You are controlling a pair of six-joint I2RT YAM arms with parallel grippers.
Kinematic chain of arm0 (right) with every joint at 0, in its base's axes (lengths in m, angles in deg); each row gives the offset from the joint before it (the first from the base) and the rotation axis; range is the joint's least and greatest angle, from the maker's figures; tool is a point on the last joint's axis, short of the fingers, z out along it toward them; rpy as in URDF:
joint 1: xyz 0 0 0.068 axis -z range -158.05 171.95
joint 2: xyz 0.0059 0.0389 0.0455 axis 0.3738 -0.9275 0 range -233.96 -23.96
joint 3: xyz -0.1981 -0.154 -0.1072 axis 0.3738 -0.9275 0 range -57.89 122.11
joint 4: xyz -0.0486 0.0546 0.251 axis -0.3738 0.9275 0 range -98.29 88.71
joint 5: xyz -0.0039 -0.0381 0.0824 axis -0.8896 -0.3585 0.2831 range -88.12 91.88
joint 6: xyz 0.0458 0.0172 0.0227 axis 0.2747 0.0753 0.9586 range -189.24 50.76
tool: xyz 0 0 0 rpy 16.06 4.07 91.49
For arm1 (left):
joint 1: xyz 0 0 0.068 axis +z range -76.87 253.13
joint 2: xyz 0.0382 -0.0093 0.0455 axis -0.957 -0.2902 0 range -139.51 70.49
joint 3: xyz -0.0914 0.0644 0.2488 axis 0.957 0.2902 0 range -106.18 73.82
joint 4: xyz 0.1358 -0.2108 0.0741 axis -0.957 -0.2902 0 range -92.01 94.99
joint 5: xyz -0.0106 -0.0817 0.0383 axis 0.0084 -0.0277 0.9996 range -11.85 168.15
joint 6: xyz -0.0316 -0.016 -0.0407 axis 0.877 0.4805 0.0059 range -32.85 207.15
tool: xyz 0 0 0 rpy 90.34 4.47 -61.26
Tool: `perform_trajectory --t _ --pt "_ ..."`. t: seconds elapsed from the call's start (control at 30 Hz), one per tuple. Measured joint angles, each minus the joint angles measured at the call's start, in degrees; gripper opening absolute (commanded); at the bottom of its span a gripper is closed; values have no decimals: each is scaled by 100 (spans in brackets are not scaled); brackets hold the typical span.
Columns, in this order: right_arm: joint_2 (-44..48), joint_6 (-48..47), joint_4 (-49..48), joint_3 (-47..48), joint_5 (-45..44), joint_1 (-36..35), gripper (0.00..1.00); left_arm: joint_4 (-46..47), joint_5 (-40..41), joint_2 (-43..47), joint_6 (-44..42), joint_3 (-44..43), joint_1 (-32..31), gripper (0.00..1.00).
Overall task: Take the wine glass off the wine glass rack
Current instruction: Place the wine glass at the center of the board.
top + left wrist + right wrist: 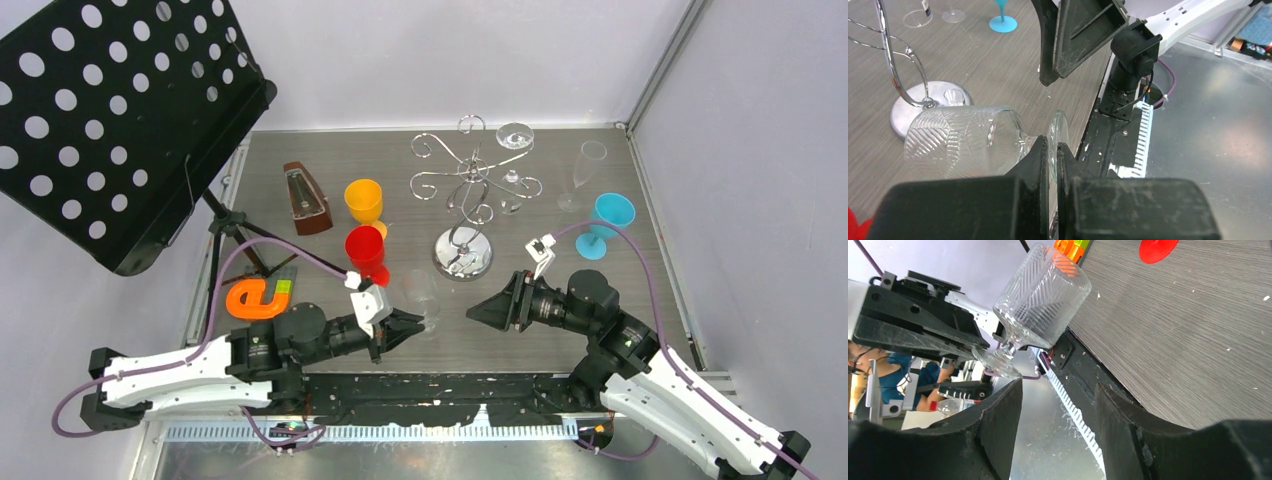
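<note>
A clear ribbed wine glass (422, 291) lies sideways in the air, its bowl (963, 142) pointing toward the wine glass rack (466, 188). My left gripper (1052, 150) is shut on the thin round foot (1057, 131) of the glass. The chrome rack stands on its round mirrored base (904, 111), apart from the held glass (1040, 297). My right gripper (1058, 395) is open and empty. It faces the left gripper (424, 323) just right of the glass. Another clear glass (515, 137) hangs on the rack's right side.
A yellow cup (364, 200) and a red cup (366, 250) stand left of the rack. A blue cup (610, 215) and a tall flute (590, 170) stand to its right. A metronome (306, 198), a music stand (110, 120) and an orange letter (258, 298) sit at the left.
</note>
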Motion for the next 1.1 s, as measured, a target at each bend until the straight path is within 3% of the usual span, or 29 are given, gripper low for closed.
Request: perform_trajectory --t 0.27,0.5,1.1 --pt "28 448 -479 -271 72 0 60 376 562 39 -839 282 -575 0" --pt "-55 669 -837 -389 90 -17 60 546 855 48 -1158 367 -680 0" --pt "94 553 -695 -603 -66 -35 60 1228 1224 -743 -748 949 -680 0"
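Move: The left hand holds the clear glass by its foot, bowl slanting up and forward. The open board meant for the glass lies roughly 10 cm ahead and 22 cm below, with no side offset. The red glass stands about 17 cm ahead and 12 cm to the left, the rack's round base about 23 cm ahead and 8 cm to the right. From the right hand, that open spot is some 10 cm ahead, 11 cm to the left and 20 cm down. Down towards the open board goes the left hand, some 6 cm, after first hardly shifting while the wrist tips the bowl of the clear glass about 12 degrees further up. It sinks mostly late on, drifting a little to the right as the fingertips dip slightly, and keeps its pinch on the foot throughout. ##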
